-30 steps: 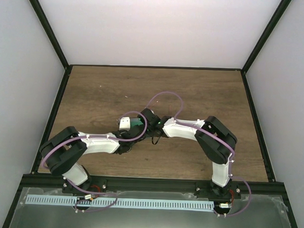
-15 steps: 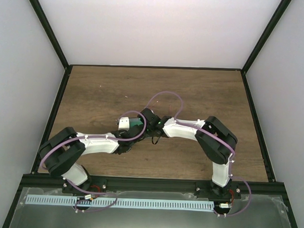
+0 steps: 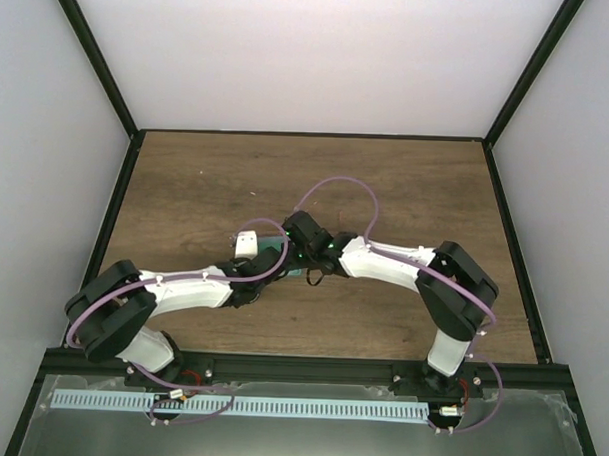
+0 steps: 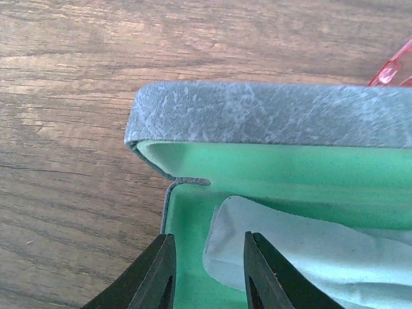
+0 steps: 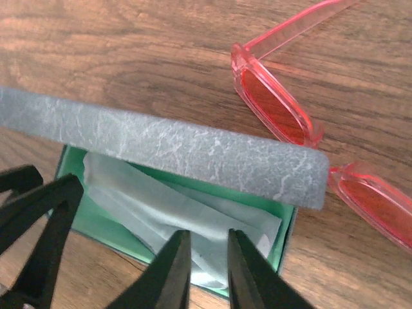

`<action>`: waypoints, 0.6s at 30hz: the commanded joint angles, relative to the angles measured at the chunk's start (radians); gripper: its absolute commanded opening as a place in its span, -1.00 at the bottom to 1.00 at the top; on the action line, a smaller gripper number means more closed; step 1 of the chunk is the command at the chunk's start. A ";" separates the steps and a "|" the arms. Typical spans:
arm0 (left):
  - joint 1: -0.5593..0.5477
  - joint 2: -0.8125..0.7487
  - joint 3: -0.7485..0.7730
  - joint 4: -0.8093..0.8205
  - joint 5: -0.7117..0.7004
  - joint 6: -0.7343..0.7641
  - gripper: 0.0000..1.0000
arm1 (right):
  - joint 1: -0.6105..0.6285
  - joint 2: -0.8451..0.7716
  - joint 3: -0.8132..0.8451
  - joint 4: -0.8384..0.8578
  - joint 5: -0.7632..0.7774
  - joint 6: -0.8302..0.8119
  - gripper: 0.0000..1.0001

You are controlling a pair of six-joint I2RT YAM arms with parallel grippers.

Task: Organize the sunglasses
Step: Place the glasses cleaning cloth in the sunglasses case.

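Observation:
The sunglasses [image 5: 277, 106] have red translucent lenses and lie open on the wood just beyond the case; one red corner [image 4: 394, 66] shows in the left wrist view. The grey-blue case [image 5: 161, 145] stands open, its lid [image 4: 270, 112] raised over a green lining. A light blue cloth [image 5: 174, 212] lies folded inside. My left gripper [image 4: 209, 283] hovers open over the cloth's end [image 4: 309, 251] at the case's left corner. My right gripper [image 5: 207, 273] hangs over the cloth near the case's front wall, jaws a little apart with nothing between them. Both wrists meet over the case [image 3: 282, 253].
Bare wooden table [image 3: 406, 192] surrounds the case, bounded by a black frame and white walls. The left gripper's black fingers [image 5: 38, 219] show at the left of the right wrist view, close to the case's other end.
Both arms' elbows have swung outward and toward the near edge while the wrists stayed over the case. The right wrist has turned slightly.

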 commanded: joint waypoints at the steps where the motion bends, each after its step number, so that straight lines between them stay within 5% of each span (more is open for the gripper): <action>1: 0.004 -0.044 0.002 0.018 0.041 0.021 -0.39 | 0.006 -0.031 -0.029 0.028 -0.008 -0.006 -0.77; 4: 0.004 -0.053 -0.006 0.078 0.114 0.053 -0.40 | 0.007 -0.020 -0.055 0.066 -0.050 -0.006 -0.98; 18: 0.032 0.042 -0.035 0.171 0.215 0.075 -0.38 | 0.006 0.086 -0.050 0.104 -0.085 -0.001 -0.99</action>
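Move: The cloth, already folded in the open case, has its middle about 3 cm left and 1 cm back of the right hand, some 6 cm below. The case's raised lid runs roughly 4 cm beyond that middle, while the red sunglasses lie about 7 cm ahead and 4 cm right of the right hand. From the left hand, the cloth's middle is some 6 cm right, 1 cm ahead and 2 cm below, the lid about 4 cm farther out. With no clear contact to be seen, the right fingers shut on nothing and come down about 4 cm, drawing back nearly 2 cm, until their closed tips are close over the right part of the cloth. The left hand, fingers still parted, travels some 3.5 cm right over the cloth, lifting slightly before sinking to just below its starting height. ##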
